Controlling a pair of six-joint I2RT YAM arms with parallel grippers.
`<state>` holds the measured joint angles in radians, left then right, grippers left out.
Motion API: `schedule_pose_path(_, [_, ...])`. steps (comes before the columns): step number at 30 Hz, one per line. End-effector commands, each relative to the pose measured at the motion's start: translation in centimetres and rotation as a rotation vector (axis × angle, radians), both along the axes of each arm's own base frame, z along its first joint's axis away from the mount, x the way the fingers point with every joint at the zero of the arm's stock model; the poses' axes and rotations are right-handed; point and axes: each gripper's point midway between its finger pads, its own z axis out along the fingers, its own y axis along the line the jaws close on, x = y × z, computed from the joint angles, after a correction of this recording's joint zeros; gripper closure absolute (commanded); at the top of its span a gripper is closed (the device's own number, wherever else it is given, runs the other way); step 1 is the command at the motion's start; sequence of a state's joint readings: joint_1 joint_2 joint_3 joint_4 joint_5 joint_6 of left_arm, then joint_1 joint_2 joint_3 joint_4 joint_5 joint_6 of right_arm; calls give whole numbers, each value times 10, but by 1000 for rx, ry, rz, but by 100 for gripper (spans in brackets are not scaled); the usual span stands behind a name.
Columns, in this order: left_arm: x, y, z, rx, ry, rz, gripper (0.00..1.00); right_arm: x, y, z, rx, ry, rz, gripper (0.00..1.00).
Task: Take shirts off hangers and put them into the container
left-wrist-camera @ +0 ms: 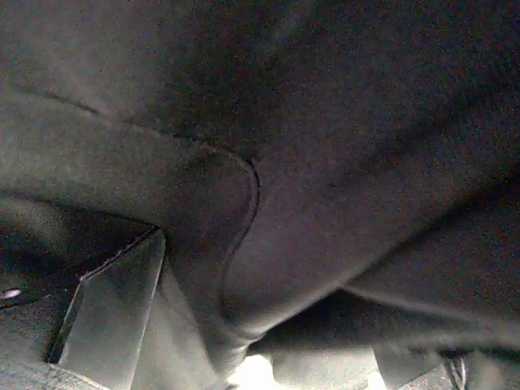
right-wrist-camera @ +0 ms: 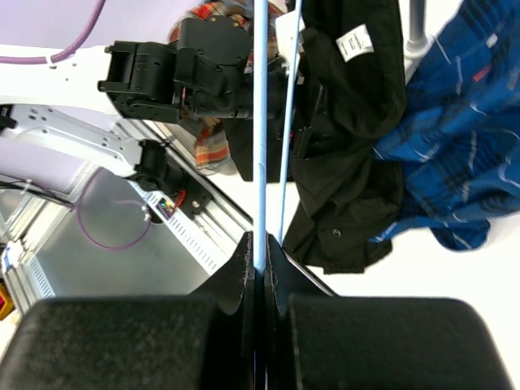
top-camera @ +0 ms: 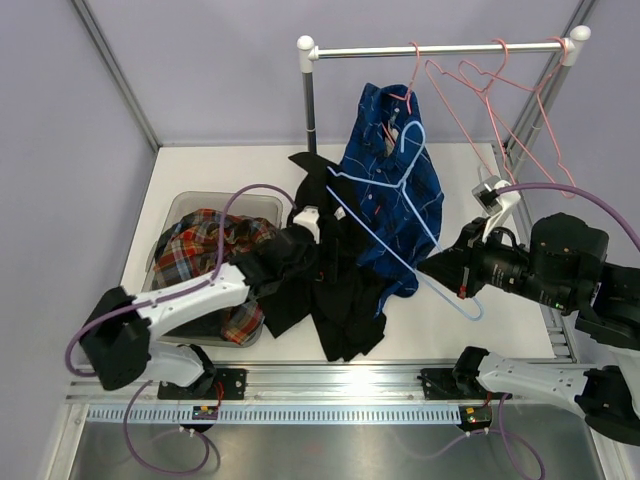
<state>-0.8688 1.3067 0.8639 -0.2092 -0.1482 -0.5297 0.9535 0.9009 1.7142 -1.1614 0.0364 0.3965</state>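
My right gripper (right-wrist-camera: 260, 244) is shut on the thin wire of the blue hanger (right-wrist-camera: 260, 122) and holds it up at the table's right (top-camera: 442, 268). That hanger (top-camera: 400, 215) slants across the front of the blue checked shirt (top-camera: 395, 200), which hangs below the rail. The black shirt (top-camera: 335, 295) lies crumpled on the table beside it. My left gripper (top-camera: 308, 252) is pushed into this black cloth. Its wrist view shows only dark fabric (left-wrist-camera: 309, 162) and one grey finger (left-wrist-camera: 114, 317), the jaws standing wide. The plaid shirt (top-camera: 205, 250) fills the container (top-camera: 225, 197).
The white-and-silver rail stand (top-camera: 440, 48) rises at the back, with pink hangers (top-camera: 490, 90) hooked on it, one (top-camera: 400, 100) reaching into the blue shirt's collar. The stand's post (top-camera: 310, 110) is behind the black shirt. Purple cables loop off both arms.
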Motion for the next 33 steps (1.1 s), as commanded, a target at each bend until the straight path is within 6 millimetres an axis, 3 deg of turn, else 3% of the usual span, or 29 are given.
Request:
schedule_pose_path(1, [20,-32,4,-117,-35,17,1,6,-12,6,28,-14,-78,100])
schedule_pose_path(5, [22,-36,-27,-74,34,44,1,1,-36,16,32,-37,-132,100])
schedule_pose_path(9, [7,-31,-57,-58,124,52,1,-6,-65,24,22,-58,-192,100])
schedule_pose_path(15, [-30,-23,-63,-74,150,25,1,-8,-94,29,26,-87,-272,100])
schedule_pose_path(18, [-42,-20,-69,-71,163,12,18,-2,-112,27,13,-103,-364,100])
schedule_pose_path(19, [-46,-20,-71,-68,172,9,37,4,-124,27,-2,-118,-434,100])
schedule_pose_path(20, [-48,-20,-71,-69,173,8,47,7,-130,21,-40,-109,-466,100])
schedule_pose_path(21, [-52,-23,-69,-73,171,-5,59,9,-137,19,-54,-104,-509,100])
schedule_pose_path(22, [-56,-23,-69,-67,177,-10,84,13,-151,17,-94,-109,-577,100])
schedule_pose_path(24, [-63,-27,-60,-70,154,-24,97,19,-160,13,-136,-95,-653,100])
schedule_pose_path(25, [-67,-26,-59,-57,156,-25,100,23,-169,13,-163,-106,-707,100])
schedule_pose_path(29, [-78,-32,-25,-63,91,-56,100,37,-167,9,-246,-107,-780,100])
schedule_pose_path(31, [-84,-40,10,-94,26,-81,100,44,-163,9,-281,-117,-801,100])
schedule_pose_path(32, [-85,-35,17,-74,13,-76,100,52,-155,9,-304,-119,-804,100])
schedule_pose_path(33, [-90,-42,39,-99,-15,-104,100,55,-151,9,-317,-121,-807,100])
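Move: The black shirt lies heaped right under the left hand, its middle about 4 cm back, 3 cm to the right and some 10 cm below. From that hand, the container is about 25 cm left, 2 cm farther out and 12 cm lower; the hanging blue shirt is roughly 10 cm ahead and 15 cm right. For the right hand, holding the blue hanger, the rod's right end is about 30 cm ahead, 20 cm right and near hand height; the blue shirt is some 20 cm ahead, 2 cm right and 20 cm below. The black shirt is caught as the open left hand sinks about 8 cm into the heap, first edging forward and right, then back; its fingers shut on the cloth and draw it back another 5 cm, beginning to lift. Meanwhile the right hand keeps the blue hanger pinched, carries it some 14 cm right, rising, then forward towards the rod's right end, swinging about 40 degrees clockwise. ##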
